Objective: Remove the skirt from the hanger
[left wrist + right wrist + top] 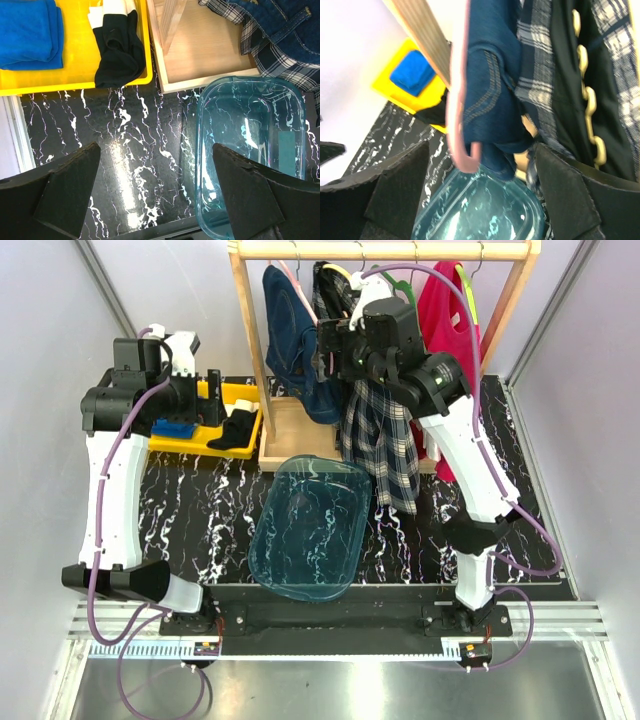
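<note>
The blue denim skirt (290,340) hangs on a pink hanger (287,275) at the left end of the wooden rack. In the right wrist view the skirt (490,100) and the hanger's curved end (462,150) sit between the jaws, which stand wide apart. My right gripper (328,348) (480,195) is open, high up beside the skirt, with a plaid garment (382,440) (535,75) against its right finger. My left gripper (214,398) (157,195) is open and holds nothing, hovering over the yellow tray's end and the marble table.
A teal plastic bin (310,525) (250,145) lies below the rack. The yellow tray (245,390) (80,55) holds a blue cloth (27,32) and a black-and-white sock (117,47). A pink top (450,320) hangs at the rack's right. The wooden rack base (205,55) stands behind the bin.
</note>
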Controlling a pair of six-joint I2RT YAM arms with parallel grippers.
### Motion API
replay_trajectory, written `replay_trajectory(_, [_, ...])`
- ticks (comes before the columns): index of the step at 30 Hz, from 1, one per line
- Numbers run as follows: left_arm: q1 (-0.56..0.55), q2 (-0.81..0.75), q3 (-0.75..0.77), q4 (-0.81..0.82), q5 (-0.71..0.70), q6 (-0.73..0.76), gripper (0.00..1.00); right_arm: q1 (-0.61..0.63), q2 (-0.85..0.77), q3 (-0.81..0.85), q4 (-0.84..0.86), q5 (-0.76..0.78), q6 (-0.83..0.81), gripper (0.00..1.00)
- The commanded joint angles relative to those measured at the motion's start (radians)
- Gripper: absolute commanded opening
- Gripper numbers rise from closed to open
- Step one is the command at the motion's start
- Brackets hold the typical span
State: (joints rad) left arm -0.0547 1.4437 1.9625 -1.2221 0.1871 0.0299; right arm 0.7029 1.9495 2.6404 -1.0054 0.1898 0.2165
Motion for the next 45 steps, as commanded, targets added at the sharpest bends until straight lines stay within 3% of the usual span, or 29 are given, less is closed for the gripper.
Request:
replay_trajectory(1, [0.003,-0.049,-0.033,-0.013,-0.017,-0.001,0.99,0.024,-0.052,-0.028,0.156,0.023,-0.025,0.93])
replay_trajectory(9, [0.003,-0.080,-0.077,0.001,-0.017,-0.004,0.99,0.073,-0.002,0.007,0.237,0.082,-0.132,0.87])
replay_trajectory(13, [0.003,-0.091,-0.080,-0.001,-0.018,0.001,0.99,0.075,0.028,0.018,0.254,0.125,-0.173,0.78])
replay_trajectory(27, [0.004,-0.117,-0.111,0.015,-0.032,0.011,0.99,0.073,0.017,-0.051,0.303,0.151,-0.207,0.11])
replay_trajectory(28, [0.004,-0.117,-0.111,0.016,-0.035,0.011,0.99,0.075,0.014,-0.054,0.304,0.146,-0.207,0.01])
replay_trajectory(34, [0.006,-0.120,-0.117,0.024,-0.040,0.013,0.99,0.073,-0.069,-0.186,0.382,0.139,-0.212,0.00])
replay_trajectory(41, [0.007,-0.124,-0.136,0.035,-0.043,0.015,0.99,0.087,-0.225,-0.447,0.620,0.200,-0.281,0.00])
replay_trajectory(45, [0.009,-0.124,-0.143,0.041,-0.044,0.016,0.99,0.089,-0.247,-0.454,0.654,0.215,-0.318,0.00])
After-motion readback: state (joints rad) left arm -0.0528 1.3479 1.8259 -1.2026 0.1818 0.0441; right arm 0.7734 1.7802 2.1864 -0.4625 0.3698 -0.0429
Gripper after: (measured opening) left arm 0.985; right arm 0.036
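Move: The near end of the pink hanger is just off the right fingers: about 3 cm ahead, 3 cm left and 2 cm higher. The denim skirt's middle lies roughly 9 cm ahead, 5 cm left and 8 cm below this hand; the plaid shirt's is about 9 cm ahead, 3 cm right and 10 cm below. From the left hand, the hanger end is some 9 cm ahead, 20 cm right and 10 cm up. Right hand rises and shifts left about 3 cm, pinches the pink hanger while easing forward, then draws right. ##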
